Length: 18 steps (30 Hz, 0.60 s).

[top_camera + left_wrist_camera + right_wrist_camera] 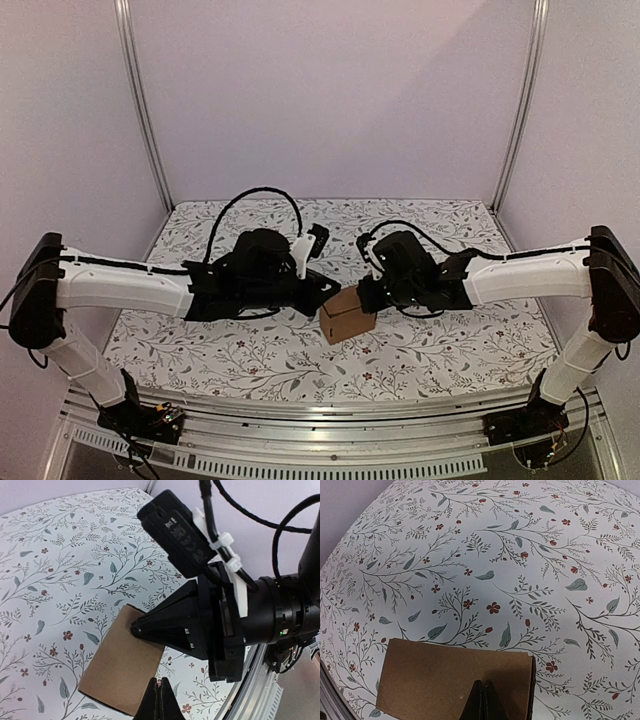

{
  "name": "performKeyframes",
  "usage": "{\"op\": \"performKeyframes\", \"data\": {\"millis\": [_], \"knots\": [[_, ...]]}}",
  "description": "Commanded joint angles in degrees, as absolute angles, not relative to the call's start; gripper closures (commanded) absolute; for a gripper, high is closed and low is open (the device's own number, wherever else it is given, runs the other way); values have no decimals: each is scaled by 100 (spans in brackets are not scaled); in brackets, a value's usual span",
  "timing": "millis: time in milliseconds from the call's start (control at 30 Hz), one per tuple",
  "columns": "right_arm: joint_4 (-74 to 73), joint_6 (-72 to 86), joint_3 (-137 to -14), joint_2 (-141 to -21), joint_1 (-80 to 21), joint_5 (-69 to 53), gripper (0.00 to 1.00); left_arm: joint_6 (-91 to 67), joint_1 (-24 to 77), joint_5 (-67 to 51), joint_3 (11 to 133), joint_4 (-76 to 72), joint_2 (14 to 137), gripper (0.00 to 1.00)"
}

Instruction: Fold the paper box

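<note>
The paper box [347,316] stands as a small brown squarish carton on the flowered table, between my two arms. In the left wrist view its plain top face [117,667] fills the lower middle. My left gripper [160,685] is shut with nothing between its fingers, its tips above the box's far left side. My right gripper [135,628] reaches in from the right, its shut tip on the box's far corner. In the right wrist view the box [435,677] lies under the shut right gripper [484,684]. From above, the left gripper [326,287] and right gripper [364,292] meet over the box.
A flowered cloth [250,350] covers the table. Pale walls and metal corner posts [145,110] close in the back and sides. A metal rail [330,410] runs along the near edge by the arm bases.
</note>
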<state>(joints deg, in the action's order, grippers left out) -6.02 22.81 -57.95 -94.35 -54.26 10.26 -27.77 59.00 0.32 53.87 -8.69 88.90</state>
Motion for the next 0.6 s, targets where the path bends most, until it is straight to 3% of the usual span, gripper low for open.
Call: {"op": "performKeyframes", "data": {"millis": [0, 300, 567], "knots": [[-888, 2401, -5589, -9349, -5420, 880, 100, -2679, 5717, 413, 5479, -598, 9278, 100], [-902, 2379, -5623, -9264, -5421, 872, 100, -3181, 5687, 314, 4950, -794, 9954, 100], [-931, 2364, -5731, -9322, -5422, 888, 100, -3164, 5695, 247, 4733, -769, 9631, 100]]}}
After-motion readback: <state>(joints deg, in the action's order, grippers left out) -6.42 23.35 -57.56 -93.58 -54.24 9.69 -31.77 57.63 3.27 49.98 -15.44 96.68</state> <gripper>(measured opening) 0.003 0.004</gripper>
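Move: The paper box's middle lies about 10 cm below the left hand, some 3 cm ahead and 2 cm to its right. On the box, towards its far right part, sit the right hand's shut fingertips, about 4 cm ahead of the left hand, 5 cm to its right and 7 cm lower. From the right hand, the box's middle is roughly 3 cm to the left, 1 cm back and 3 cm below. The closed paper box is held from above by the right hand, whose shut fingertips stay on its top throughout. Onto the left part of that top the left hand brings its own shut fingertips, sinking about 6.5 cm while easing some 2 cm forward; halfway through it stops, touching the cardboard, and stays there with only slight wrist turns. ##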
